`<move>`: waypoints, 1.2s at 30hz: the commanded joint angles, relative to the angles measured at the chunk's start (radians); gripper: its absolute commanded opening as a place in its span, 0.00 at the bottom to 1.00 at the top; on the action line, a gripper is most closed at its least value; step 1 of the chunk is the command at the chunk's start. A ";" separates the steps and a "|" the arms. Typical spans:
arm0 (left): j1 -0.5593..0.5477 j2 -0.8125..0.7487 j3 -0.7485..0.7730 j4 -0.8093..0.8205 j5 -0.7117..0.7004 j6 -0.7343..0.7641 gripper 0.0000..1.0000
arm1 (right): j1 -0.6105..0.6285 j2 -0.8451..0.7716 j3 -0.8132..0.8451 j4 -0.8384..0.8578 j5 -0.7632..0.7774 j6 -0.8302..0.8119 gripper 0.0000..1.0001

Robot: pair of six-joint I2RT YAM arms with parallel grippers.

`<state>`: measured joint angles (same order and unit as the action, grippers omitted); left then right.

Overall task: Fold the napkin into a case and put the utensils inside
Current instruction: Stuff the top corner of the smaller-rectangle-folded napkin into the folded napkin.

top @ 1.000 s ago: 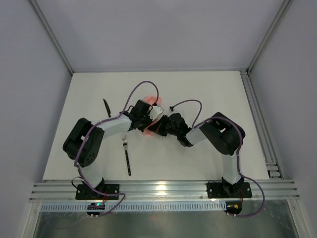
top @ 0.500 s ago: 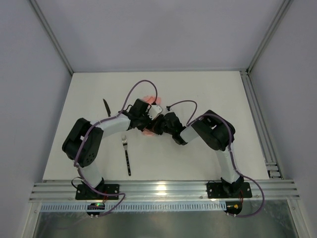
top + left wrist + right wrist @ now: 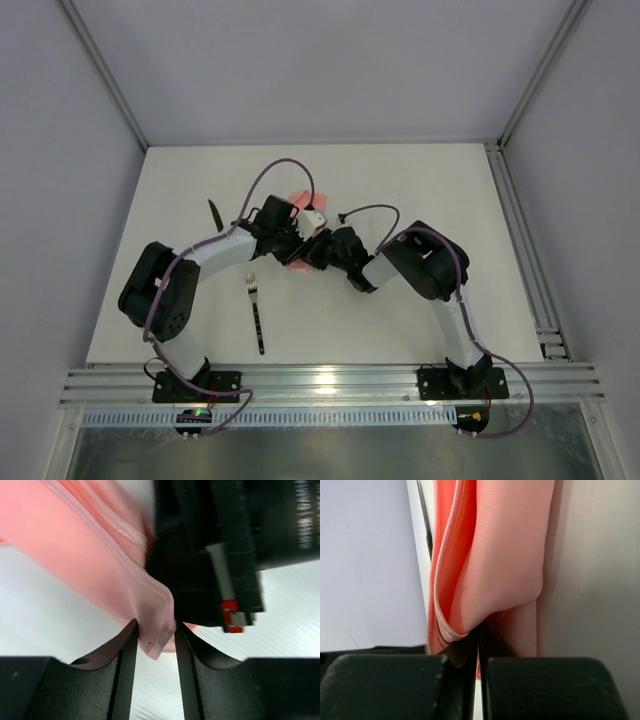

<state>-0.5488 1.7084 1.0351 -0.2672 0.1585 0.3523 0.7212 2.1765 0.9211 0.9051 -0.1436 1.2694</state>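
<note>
The pale-pink napkin (image 3: 297, 198) lies bunched mid-table, mostly hidden under both wrists. My left gripper (image 3: 303, 235) is open; a folded napkin corner (image 3: 157, 640) hangs between its parted fingers (image 3: 125, 650). My right gripper (image 3: 318, 252) meets it from the right and is shut on a fold of the napkin (image 3: 505, 555), pinched at the tips of the right gripper (image 3: 480, 630). Its black body (image 3: 210, 555) fills the upper right of the left wrist view. The fork (image 3: 257, 312) lies near the front left, the black knife (image 3: 215, 215) further back left. No finished case shows.
White table (image 3: 420, 180) with grey enclosure walls around it. An aluminium rail (image 3: 320, 385) runs along the near edge with both arm bases on it. Another rail (image 3: 520, 240) lines the right side. Purple cables loop over both wrists.
My left jaws have parted from shut to open around the napkin corner. The left elbow has drifted left. The right gripper stays shut on the cloth, shifted slightly left.
</note>
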 commanded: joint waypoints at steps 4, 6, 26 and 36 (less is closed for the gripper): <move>-0.010 -0.035 0.026 -0.081 0.246 0.043 0.42 | -0.005 0.037 -0.005 0.061 0.047 0.051 0.04; -0.008 -0.047 0.022 -0.087 0.260 0.059 0.44 | -0.009 0.040 -0.017 0.061 0.052 0.064 0.04; 0.237 -0.213 0.251 -0.496 0.338 0.262 0.49 | -0.012 0.026 -0.022 0.014 0.035 0.090 0.04; 0.142 0.017 0.154 -0.144 0.156 0.123 0.59 | -0.011 0.011 -0.039 0.014 0.044 0.084 0.04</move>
<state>-0.3725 1.7386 1.2335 -0.5617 0.3714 0.5289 0.7113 2.1891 0.8989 0.9604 -0.1291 1.3693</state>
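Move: The folded napkin lies lengthwise ahead, its near corner between the left fingertips and its middle about 8 cm ahead, 3 cm to the right and 3 cm below. From the left hand the fork lies some 13 cm back and 9 cm left, the knife about 8 cm ahead and 18 cm left. The right fingertips are already tucked into the near fold; from them the napkin's middle lies some 7 cm ahead, about level. The left fingers come free of the napkin's near corner and open wider, the hand first drawing back about 6 cm and a little right, then rising some 12 cm. It loops forward and left and drops again beside the napkin's left edge, the wrist turning clockwise about 20 degrees and most of the way back. The right hand, shut, keeps its tips in the fold. ##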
